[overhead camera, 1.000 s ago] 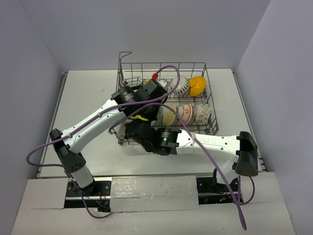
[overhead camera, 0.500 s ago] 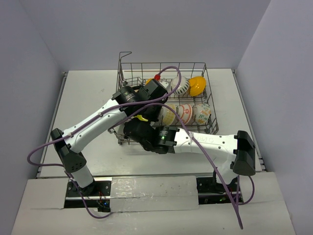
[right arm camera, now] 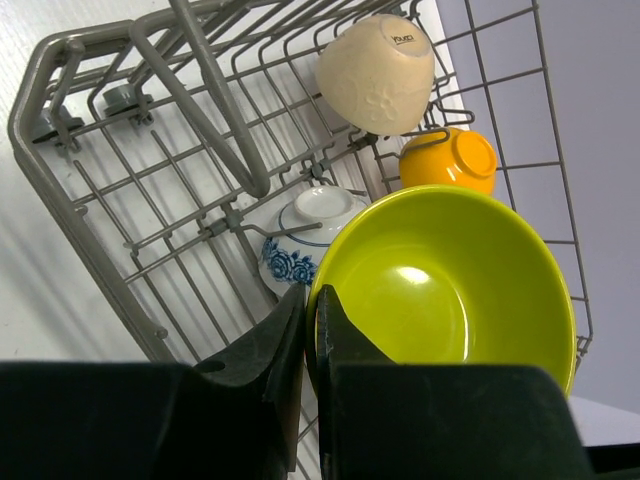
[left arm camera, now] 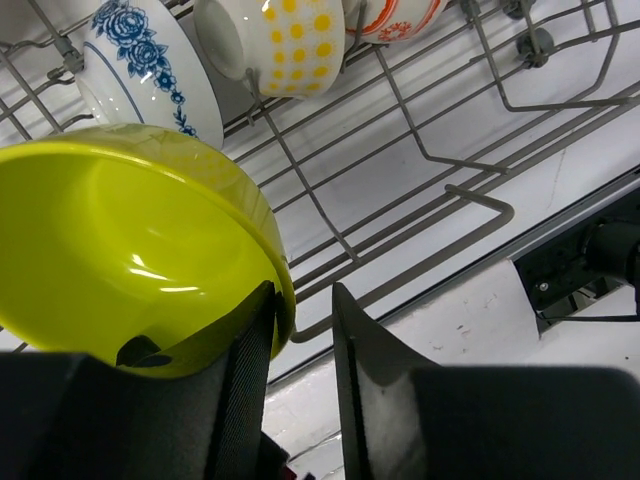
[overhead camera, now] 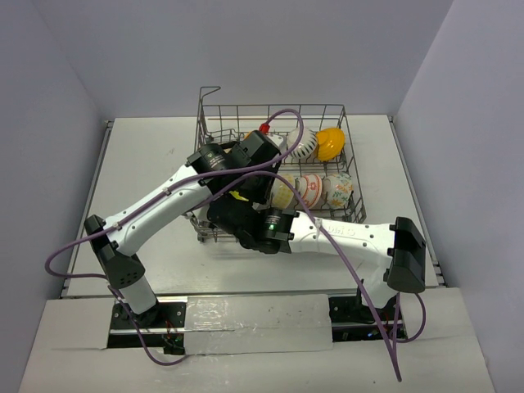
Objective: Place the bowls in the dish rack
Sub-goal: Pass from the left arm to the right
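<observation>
A lime green bowl [left arm camera: 130, 250] is tilted above the near left part of the dish rack [left arm camera: 480, 200]. My right gripper [right arm camera: 310, 295] is shut on the rim of the lime green bowl [right arm camera: 450, 280], one finger inside and one outside. My left gripper [left arm camera: 303, 300] is open around the same rim: its inner finger lies against the bowl and the outer one stands apart. In the rack sit a blue-patterned bowl [right arm camera: 290, 250], a tan bowl [right arm camera: 378, 75] and an orange-yellow bowl [right arm camera: 450, 160]. From above, both wrists meet over the dish rack [overhead camera: 278, 106].
A yellow-dotted bowl [left arm camera: 285, 40] and a red-and-white bowl [left arm camera: 395, 15] stand on edge in the row beside the blue-patterned one. A white striped bowl [overhead camera: 304, 147] leans at the rack's far side. Upright tines and the rack's raised handle [overhead camera: 210, 90] stand nearby.
My left jaws have parted from the lime green bowl's rim while my right jaws have closed on it. The right wrist has edged a little towards the rack.
</observation>
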Controlling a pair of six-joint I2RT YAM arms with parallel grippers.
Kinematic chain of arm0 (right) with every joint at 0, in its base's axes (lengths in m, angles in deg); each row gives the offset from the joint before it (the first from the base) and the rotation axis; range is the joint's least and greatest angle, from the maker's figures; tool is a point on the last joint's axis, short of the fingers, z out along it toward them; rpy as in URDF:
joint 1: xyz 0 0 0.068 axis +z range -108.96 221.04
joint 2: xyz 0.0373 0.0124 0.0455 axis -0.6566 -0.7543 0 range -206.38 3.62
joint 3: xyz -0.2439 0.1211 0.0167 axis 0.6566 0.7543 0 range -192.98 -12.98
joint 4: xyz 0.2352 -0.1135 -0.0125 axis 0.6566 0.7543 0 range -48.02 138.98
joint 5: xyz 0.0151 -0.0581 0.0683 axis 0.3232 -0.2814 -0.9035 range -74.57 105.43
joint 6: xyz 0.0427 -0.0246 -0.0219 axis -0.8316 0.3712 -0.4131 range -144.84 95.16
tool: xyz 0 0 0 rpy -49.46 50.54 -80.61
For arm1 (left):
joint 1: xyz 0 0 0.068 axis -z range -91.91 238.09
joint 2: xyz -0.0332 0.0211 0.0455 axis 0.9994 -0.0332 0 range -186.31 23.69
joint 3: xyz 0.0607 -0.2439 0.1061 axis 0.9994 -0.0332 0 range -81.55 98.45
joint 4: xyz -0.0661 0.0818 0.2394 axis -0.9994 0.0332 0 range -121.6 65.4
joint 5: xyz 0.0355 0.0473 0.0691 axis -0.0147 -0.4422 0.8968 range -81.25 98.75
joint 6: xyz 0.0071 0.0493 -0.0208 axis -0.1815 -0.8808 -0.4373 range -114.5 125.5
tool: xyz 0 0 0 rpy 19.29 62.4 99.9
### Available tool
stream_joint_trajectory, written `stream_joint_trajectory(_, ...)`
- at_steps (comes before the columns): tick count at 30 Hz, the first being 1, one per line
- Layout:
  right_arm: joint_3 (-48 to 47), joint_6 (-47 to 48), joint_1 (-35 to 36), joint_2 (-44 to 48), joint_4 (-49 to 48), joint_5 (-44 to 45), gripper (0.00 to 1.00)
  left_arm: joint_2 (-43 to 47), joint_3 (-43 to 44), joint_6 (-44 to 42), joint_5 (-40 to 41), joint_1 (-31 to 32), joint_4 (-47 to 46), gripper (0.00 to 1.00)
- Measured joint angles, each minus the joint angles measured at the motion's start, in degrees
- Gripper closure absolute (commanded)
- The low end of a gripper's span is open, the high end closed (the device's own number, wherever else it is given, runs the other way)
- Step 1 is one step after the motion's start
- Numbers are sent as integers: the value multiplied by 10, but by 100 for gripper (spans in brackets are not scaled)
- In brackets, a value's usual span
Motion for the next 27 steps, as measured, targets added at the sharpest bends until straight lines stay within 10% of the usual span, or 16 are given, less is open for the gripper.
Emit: stream_joint_trajectory(27, 0, -13, -16, -3, -3, -12, 100, -20, 82, 3, 99, 0, 32, 39)
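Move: The green bowl is already in the right hand's grip by its rim. Its middle lies about 5 cm ahead of the right hand and 2 cm to its right, and some 4 cm ahead and 4 cm left of the left hand, about 3 cm below it. From the left hand, the blue-flowered bowl in the rack is roughly 12 cm ahead, 3 cm left and 18 cm down, and the yellow-dotted bowl is level with that one, about 9 cm to its right. The right hand keeps its pinch on the green bowl's rim, easing barely 1 cm forward, while the already loosened left fingers, one on each side of the rim, open from about a third to over half and draw up off it. The left hand first rises some 2 cm, edging right, then goes about 3 cm forward, swinging back left and a little higher, its fingertips tilting forward nearly 10 degrees. ##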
